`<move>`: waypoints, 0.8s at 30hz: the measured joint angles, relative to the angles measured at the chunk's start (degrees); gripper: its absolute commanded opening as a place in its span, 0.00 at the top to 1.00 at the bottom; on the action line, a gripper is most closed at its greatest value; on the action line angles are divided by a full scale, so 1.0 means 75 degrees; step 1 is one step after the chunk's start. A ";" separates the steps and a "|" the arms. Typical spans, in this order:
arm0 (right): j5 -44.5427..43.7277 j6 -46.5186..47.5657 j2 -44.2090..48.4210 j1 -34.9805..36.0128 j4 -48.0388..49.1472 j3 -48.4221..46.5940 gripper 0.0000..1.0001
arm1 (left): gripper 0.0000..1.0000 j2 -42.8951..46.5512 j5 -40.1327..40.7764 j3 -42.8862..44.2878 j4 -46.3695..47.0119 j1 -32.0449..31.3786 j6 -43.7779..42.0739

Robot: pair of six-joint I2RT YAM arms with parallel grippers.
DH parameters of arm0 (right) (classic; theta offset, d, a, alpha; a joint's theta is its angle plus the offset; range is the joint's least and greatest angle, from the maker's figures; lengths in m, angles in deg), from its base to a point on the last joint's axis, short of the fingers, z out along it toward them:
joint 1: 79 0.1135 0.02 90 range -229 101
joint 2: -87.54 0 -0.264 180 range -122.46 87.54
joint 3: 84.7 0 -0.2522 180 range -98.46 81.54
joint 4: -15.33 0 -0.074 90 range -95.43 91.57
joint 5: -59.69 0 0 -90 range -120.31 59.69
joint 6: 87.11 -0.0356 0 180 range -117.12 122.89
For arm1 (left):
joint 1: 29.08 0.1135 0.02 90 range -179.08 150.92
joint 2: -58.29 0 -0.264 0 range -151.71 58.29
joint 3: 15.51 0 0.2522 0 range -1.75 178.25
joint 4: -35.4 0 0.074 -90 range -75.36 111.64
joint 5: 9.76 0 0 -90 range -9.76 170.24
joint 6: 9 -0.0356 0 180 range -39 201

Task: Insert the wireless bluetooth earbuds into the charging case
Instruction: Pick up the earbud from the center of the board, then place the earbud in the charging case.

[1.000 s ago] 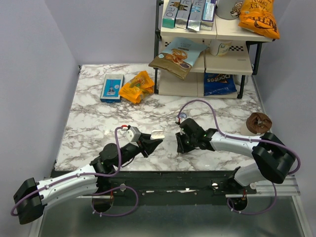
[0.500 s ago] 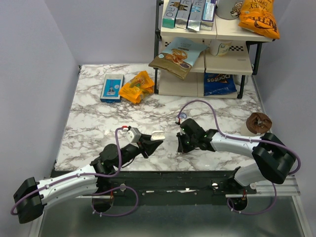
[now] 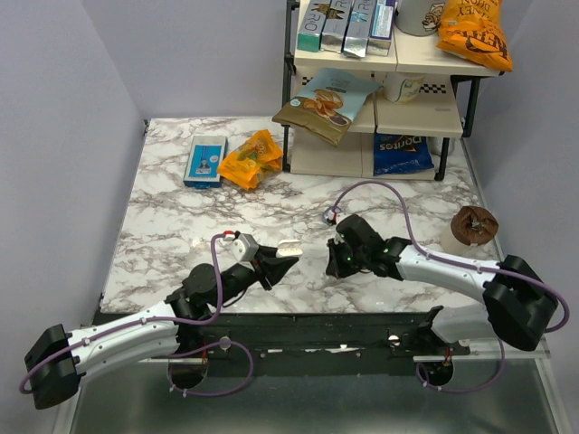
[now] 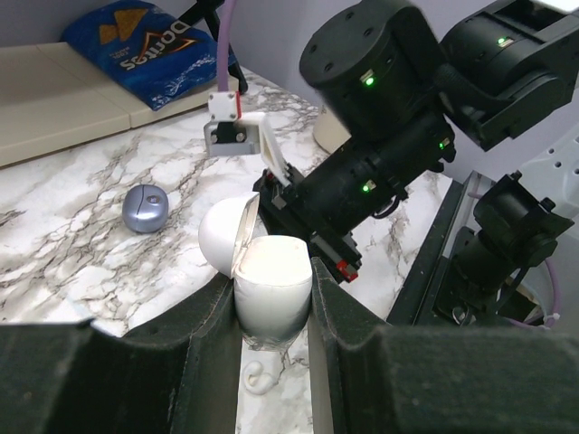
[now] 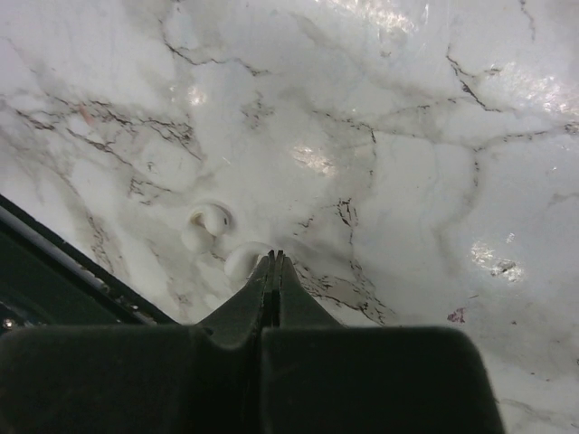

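Note:
My left gripper (image 4: 271, 298) is shut on the charging case (image 4: 271, 287), a white oval shell held upright above the table, its lid (image 4: 221, 235) hinged open to the left. From above, the case (image 3: 289, 245) shows at the left gripper (image 3: 284, 251) tips. Two small white earbuds (image 5: 206, 224) (image 5: 244, 262) lie on the marble near the table's front edge. My right gripper (image 5: 274, 259) is shut, fingertips pressed together with nothing between them, the tips above the table, clear of the earbuds. Another view shows one earbud (image 4: 256, 380) on the table below the case. The right gripper (image 3: 336, 267) faces the left one.
A small round blue-grey puck (image 4: 145, 208) lies on the marble (image 3: 181, 226) behind the right gripper. A shelf rack (image 3: 380, 99) with snack bags stands at the back right. An orange bag (image 3: 249, 158) and a blue box (image 3: 205, 160) lie at the back left. A brown round object (image 3: 474, 224) sits at the right edge.
The right gripper's jaws have gone from part open to shut, and its arm has shifted a little toward the near edge. The left gripper and the case have stayed put.

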 measured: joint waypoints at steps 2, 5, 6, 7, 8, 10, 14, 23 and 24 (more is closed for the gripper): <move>-0.0105 -0.0035 0.0291 0.0000 -0.0090 -0.0017 0.99 | 1.00 0.0026 0.0023 0.0000 0.0000 -0.0020 0.0003; -0.0347 -0.0026 0.0761 0.0000 -0.0289 -0.0058 0.99 | 1.00 0.0064 0.0079 0.0000 0.0003 -0.0038 0.0003; -0.0443 -0.0020 0.0953 0.0000 -0.0353 -0.0079 0.99 | 1.00 0.0082 0.0119 -0.0006 0.0006 -0.0038 0.0003; -0.0548 -0.0015 0.1166 0.0000 -0.0408 -0.0090 0.99 | 1.00 0.0105 0.0157 -0.0015 0.0017 -0.0038 0.0006; -0.0650 0.0041 0.1408 0.0000 -0.0481 -0.0125 0.99 | 1.00 0.0128 0.0210 -0.0035 0.0050 -0.0038 0.0006; -0.0857 0.0175 0.1938 0.0000 -0.0603 -0.0245 0.99 | 1.00 0.0154 0.0294 -0.0070 0.0099 -0.0038 0.0009; -0.1317 0.0542 0.2975 0.0000 -0.0801 -0.0635 0.99 | 1.00 0.0026 0.0443 -0.0073 0.0294 0.0003 0.0032; -0.2518 0.1649 0.4508 0.0341 -0.0851 -0.1011 0.99 | 1.00 -0.1472 -0.0586 0.0073 0.1367 0.1218 0.0562; -0.2643 0.1792 0.4581 0.0455 -0.0842 -0.1026 0.99 | 1.00 -0.1644 -0.0758 0.0149 0.1451 0.1294 0.0589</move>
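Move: The right fingers already pinch an earbud just above the table. The open white case in the left hand lies about 9 cm left of the right hand, some 17 cm above and 2 cm back. The other earbud rests on the table roughly 5 cm left and 1 cm back, and the purple case some 16 cm ahead and 1 cm right. From the left hand, the pinched earbud is about 3 cm ahead, 10 cm right and 17 cm below. Lift the right gripper fast off the table, about 21 cm up to the level of the open case or a little over it, easing some 5 cm right. Swing its fingers up from steeply down by about 40 degrees and keep the pinch on the earbud. Meanwhile carry the case forward about 4 cm with the left gripper, hold unchanged. ##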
